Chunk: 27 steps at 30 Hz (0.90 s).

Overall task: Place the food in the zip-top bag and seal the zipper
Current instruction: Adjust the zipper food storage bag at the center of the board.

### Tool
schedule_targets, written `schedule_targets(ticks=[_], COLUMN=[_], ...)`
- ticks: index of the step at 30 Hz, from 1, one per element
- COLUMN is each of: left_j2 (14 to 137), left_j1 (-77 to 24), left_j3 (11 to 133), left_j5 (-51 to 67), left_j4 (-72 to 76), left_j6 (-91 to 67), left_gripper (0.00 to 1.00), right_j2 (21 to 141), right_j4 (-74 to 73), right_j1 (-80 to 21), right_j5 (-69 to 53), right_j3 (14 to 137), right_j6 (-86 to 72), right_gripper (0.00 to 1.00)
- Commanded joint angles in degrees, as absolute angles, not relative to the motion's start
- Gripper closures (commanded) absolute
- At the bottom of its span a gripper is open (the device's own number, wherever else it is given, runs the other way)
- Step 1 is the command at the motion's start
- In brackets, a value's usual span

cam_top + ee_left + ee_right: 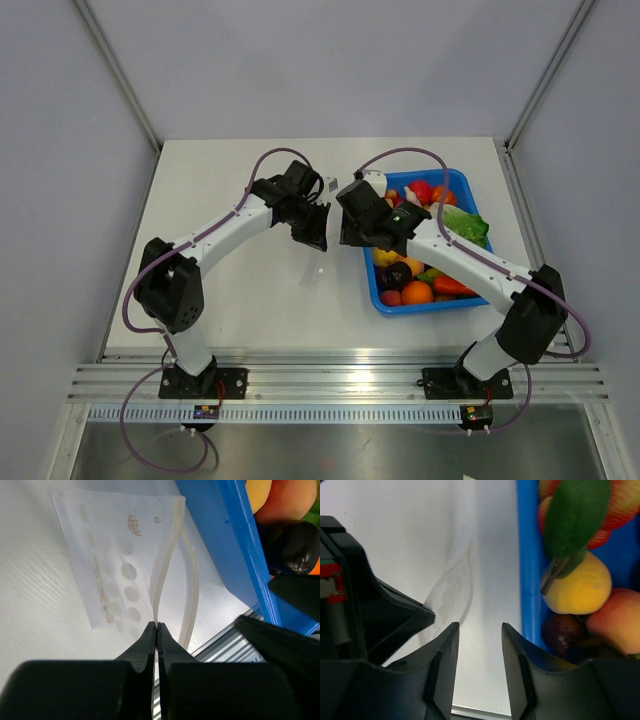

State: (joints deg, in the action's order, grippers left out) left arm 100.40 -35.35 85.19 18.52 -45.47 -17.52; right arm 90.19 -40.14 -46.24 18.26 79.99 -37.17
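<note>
The zip-top bag (115,565), a clear pouch with pale printed dots, hangs from my left gripper above the white table with its mouth open. My left gripper (157,626) is shut on one lip of the zipper (167,555), and the other lip bows away to the right. In the top view this left gripper (312,238) points down at mid-table. My right gripper (480,627) is open and empty over bare table, between the bag (452,580) and the blue tray (525,555). The food (562,632), a dark purple fruit, sits in the tray among other fruit (398,274).
The blue tray (470,195) at the right holds orange, yellow and red fruits and a green leafy cabbage (465,225). Its left wall runs close beside my right gripper (352,232). An aluminium rail (330,378) lines the table's near edge.
</note>
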Motion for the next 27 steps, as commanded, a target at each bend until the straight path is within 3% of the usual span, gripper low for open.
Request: schedule_targets(ticks=[1, 3, 10, 16, 27], left_j2=[101.0, 101.1, 101.0, 101.0, 101.4], left_j1=[-35.7, -35.8, -35.8, -35.9, -36.1], left_j3=[88.4, 88.6, 89.0, 89.7, 90.4], left_j5=[17.7, 17.6, 17.5, 17.6, 17.8], left_j4=[-45.4, -45.6, -45.7, -46.1, -46.5], left_j6=[-16.5, -16.4, -16.3, -16.3, -16.3], left_gripper=[1.00, 1.00, 1.00, 1.00, 1.00], right_j2=[84.2, 82.3, 72.2, 70.7, 75.6], right_j4=[-44.2, -47.4, -51.3, -48.4, -42.5], right_j1=[-46.8, -46.1, -39.1, -37.9, -38.0], right_j5=[27.7, 30.8, 27.3, 19.8, 16.4], right_j3=[77.7, 75.5, 63.0, 56.7, 57.8], right_j6=[-39.2, -39.8, -41.0, -39.0, -34.3], right_gripper=[0.53, 0.38, 0.14, 0.07, 0.12])
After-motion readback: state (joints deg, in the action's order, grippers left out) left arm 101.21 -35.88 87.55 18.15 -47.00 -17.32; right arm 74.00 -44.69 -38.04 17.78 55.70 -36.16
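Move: The dark round fruit in the blue tray lies about 11 cm to the right hand's right, roughly 5 cm back and 12 cm lower. The yellow fruit is some 4 cm ahead and 3 cm left of the dark fruit; the orange sits about 4 cm right of the dark fruit and 3 cm nearer the bases. The bag is about 6 cm left of the right hand, 1 cm back and 7 cm lower. From the left hand, the dark fruit is roughly 17 cm right, 4 cm back and 8 cm lower. The empty right hand sweeps right, away from the bag and over the tray's left rim, about 14 cm at its farthest while drawing back some 6 cm, then eases a couple of cm left again; after a slight rise it sinks to end 7 cm lower, its fingers tipping about 10 degrees more downward and spreading from half open to nearly wide over the dark round fruit. The left hand stays put, its shut fingers still pinching the edge of the bag's mouth. ##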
